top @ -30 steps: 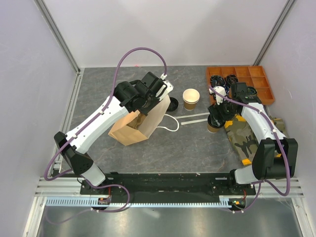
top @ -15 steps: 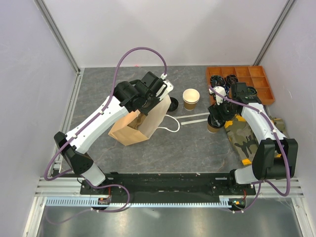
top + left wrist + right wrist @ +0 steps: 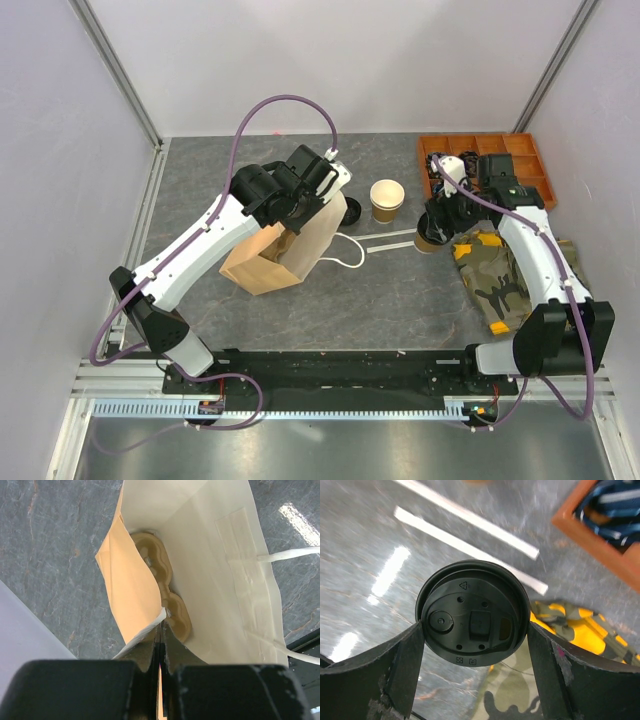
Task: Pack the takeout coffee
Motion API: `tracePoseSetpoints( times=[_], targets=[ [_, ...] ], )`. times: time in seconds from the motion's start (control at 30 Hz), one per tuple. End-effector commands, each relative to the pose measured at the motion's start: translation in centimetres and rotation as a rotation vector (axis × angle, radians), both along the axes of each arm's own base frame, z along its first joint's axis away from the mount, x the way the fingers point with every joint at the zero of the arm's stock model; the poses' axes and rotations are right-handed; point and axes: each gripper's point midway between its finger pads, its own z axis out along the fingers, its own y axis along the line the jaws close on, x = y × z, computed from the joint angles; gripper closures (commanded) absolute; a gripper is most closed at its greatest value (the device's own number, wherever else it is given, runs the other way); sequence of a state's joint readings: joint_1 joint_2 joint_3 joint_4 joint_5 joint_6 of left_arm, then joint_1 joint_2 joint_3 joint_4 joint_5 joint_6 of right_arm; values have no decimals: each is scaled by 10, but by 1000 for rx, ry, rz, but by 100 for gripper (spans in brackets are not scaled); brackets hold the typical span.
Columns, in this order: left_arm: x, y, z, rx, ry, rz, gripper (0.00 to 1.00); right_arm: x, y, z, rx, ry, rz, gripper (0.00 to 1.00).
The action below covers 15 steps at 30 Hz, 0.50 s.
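Note:
A tan paper cup with a black lid (image 3: 472, 612) sits between the fingers (image 3: 400, 665) of my right gripper (image 3: 475, 630), which press on the lid's two sides; it hangs a little above the table. From above, that cup (image 3: 427, 243) and the right gripper (image 3: 432, 228) are just left of the camouflage cloth. A second tan cup (image 3: 387, 200), open and white inside, stands mid-table with a loose black lid (image 3: 352, 210) to its left. My left gripper (image 3: 161, 627) is shut on the rim of the paper bag (image 3: 220, 555), holding it open over the pulp carrier (image 3: 162, 580) inside.
An orange compartment tray (image 3: 520, 160) with dark items stands at the back right. A camouflage cloth (image 3: 495, 280) lies along the right side. White strips (image 3: 392, 240) lie between the bag's handle (image 3: 345, 250) and the held cup. Walls enclose the table.
My right gripper has risen and shifted slightly back and left, taking the lidded cup off the table by the cloth. The left arm and bag have not moved.

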<state>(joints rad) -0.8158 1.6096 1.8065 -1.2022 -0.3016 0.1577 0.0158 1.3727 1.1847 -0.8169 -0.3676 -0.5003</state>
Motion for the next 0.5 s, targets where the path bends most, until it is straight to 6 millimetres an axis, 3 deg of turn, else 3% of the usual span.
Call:
tracePoseSetpoints(
  times=[0.0, 0.23, 0.47],
  targets=[
    [0, -10, 6, -66, 4, 11, 98, 4, 28, 63, 163, -97, 39, 50],
    [2, -12, 6, -72, 8, 14, 98, -4, 69, 142, 418, -182, 136, 56],
    [1, -15, 6, -114, 44, 15, 98, -18, 101, 199, 542, -258, 235, 59]
  ],
)
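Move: The held lidded cup is bound for the open mouth of the paper bag, roughly 33 cm to the right hand's left, 5 cm back and a few centimetres higher. The spare cups stand about 11 cm left and 9 cm ahead of this hand, the black lids some 20 cm left and 9 cm ahead, both lower; the straws lie 7 cm left, 3 cm ahead, on the table. From the left hand the mouth is about 6 cm below and 3 cm back. Keeping its two-sided hold just under the black lid, the right hand carries the already lifted cup steeply up, some 15 cm, and about 7 cm left towards the bag, hardly reaching forward or back. As it climbs, the wrist rolls about 25 degrees so that the fingers and the cup's bottom swing out to the left, while the shut left fingers stay at the bag's rim and handle, holding it nearly still. ##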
